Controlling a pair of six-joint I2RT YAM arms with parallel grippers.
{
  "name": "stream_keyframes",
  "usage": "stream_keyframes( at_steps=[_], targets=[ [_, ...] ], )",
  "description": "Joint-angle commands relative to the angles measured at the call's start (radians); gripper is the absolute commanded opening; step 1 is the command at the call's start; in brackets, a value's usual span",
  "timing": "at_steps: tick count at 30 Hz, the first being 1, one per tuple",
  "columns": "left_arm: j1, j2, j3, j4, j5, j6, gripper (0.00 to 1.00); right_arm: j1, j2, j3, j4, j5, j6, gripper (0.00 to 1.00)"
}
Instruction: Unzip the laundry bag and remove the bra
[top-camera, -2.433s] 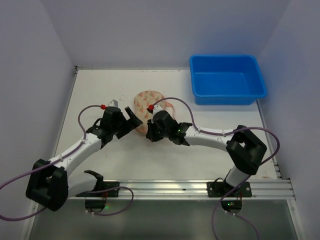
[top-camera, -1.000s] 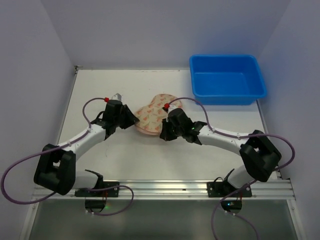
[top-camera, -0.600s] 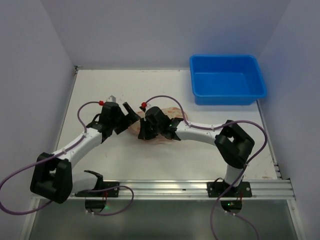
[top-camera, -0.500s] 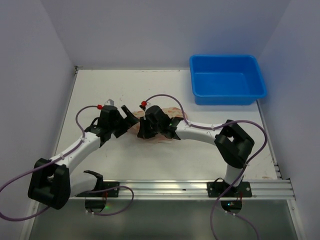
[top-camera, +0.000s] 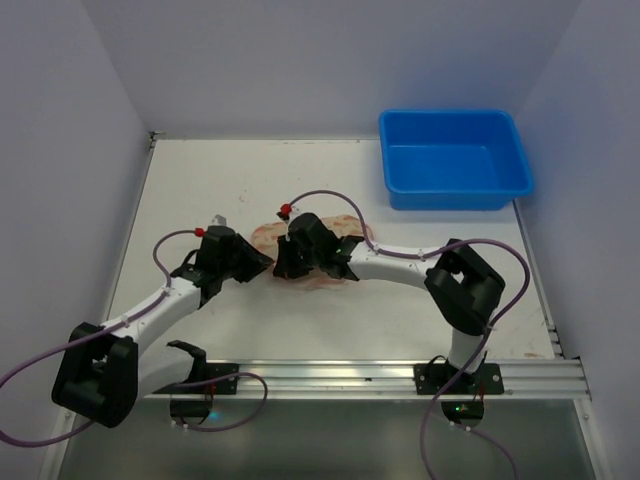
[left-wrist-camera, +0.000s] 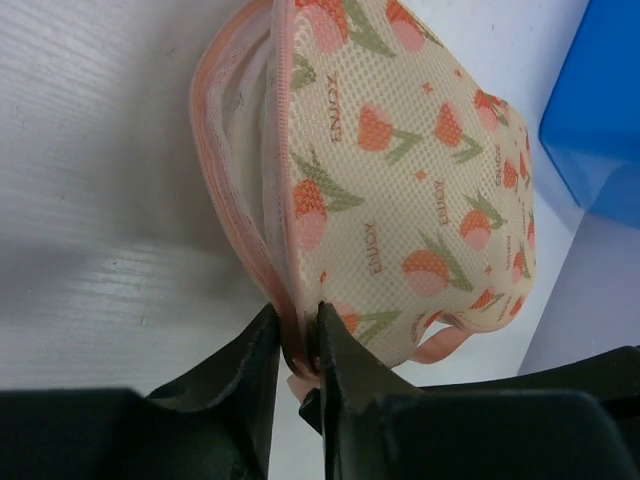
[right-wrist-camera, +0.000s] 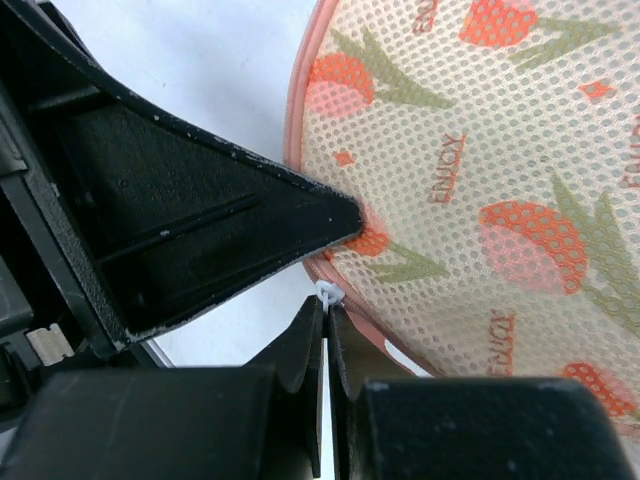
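The laundry bag (top-camera: 338, 228) lies mid-table, a cream mesh pouch with a pink-orange flower print and pink trim. In the left wrist view the bag (left-wrist-camera: 410, 180) stands on edge and its zip seam gapes along the left side. My left gripper (left-wrist-camera: 298, 345) is shut on the pink trim at the bag's near end. My right gripper (right-wrist-camera: 328, 300) is shut on the small white zipper pull (right-wrist-camera: 329, 292) at the bag's (right-wrist-camera: 500, 170) lower rim. From above, both grippers (top-camera: 262, 262) (top-camera: 284, 264) meet at the bag's left end. The bra is hidden.
A blue plastic tub (top-camera: 454, 160) stands at the back right, and its corner (left-wrist-camera: 600, 110) shows in the left wrist view. The left gripper's black finger (right-wrist-camera: 200, 230) fills the left of the right wrist view, close to the bag. Walls enclose the table on three sides.
The right gripper has travelled left along the bag with the zipper pull. The left gripper let go, opened wide, then closed again on the bag's trim at its left end.
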Motion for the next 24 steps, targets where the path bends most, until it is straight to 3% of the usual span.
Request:
stream_keyframes(
  at_steps=[1, 4, 5, 12, 16, 19, 23, 24],
  targets=[
    [-0.007, 0.018, 0.001, 0.052, -0.003, -0.014, 0.2, 0.003, -0.027, -0.004, 0.029, 0.024, -0.002, 0.0],
    [-0.003, 0.02, 0.015, 0.026, -0.028, 0.009, 0.01, -0.006, -0.072, -0.049, -0.042, 0.056, -0.052, 0.0],
    [0.0, 0.02, 0.03, 0.014, -0.037, 0.017, 0.0, -0.017, -0.105, -0.061, -0.065, 0.062, -0.063, 0.0],
    [0.058, 0.018, 0.073, -0.063, -0.068, 0.133, 0.0, -0.27, -0.343, -0.346, -0.177, 0.075, -0.04, 0.0],
    [0.089, 0.031, 0.096, -0.095, -0.087, 0.193, 0.0, -0.389, -0.458, -0.419, -0.221, 0.116, -0.016, 0.0],
    [0.108, 0.072, 0.127, -0.08, -0.091, 0.236, 0.0, -0.397, -0.486, -0.429, -0.224, 0.119, -0.02, 0.0],
    [0.114, 0.182, 0.236, -0.051, -0.057, 0.288, 0.0, -0.361, -0.466, -0.433, -0.149, 0.001, -0.022, 0.0],
    [0.115, 0.237, 0.266, -0.046, -0.048, 0.301, 0.05, -0.345, -0.457, -0.416, -0.128, -0.02, -0.019, 0.0]
  ],
)
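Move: The laundry bag's left edge lies practically between the left hand's half-closed fingers, and the bag's middle some 10 cm to that hand's right, 3 cm farther out and slightly lower. The zip pull, already in the right fingers, sits about 2 cm back and 2 cm right of the left hand. From the right hand, the bag's right end is some 22 cm to the right and 6 cm ahead, slightly lower; the blue box lies about 44 cm right and 28 cm ahead. The zip pull, still pinched in the right fingers, is dipped about 2 cm and then drawn fast along the bag's near rim, some 20 cm to the right and slightly forward, away from the left hand, the right wrist swinging clockwise about 20 degrees. The left fingers finish closing on the bag's left edge and hold it, later easing a few centimetres forward and left with a small roll. ##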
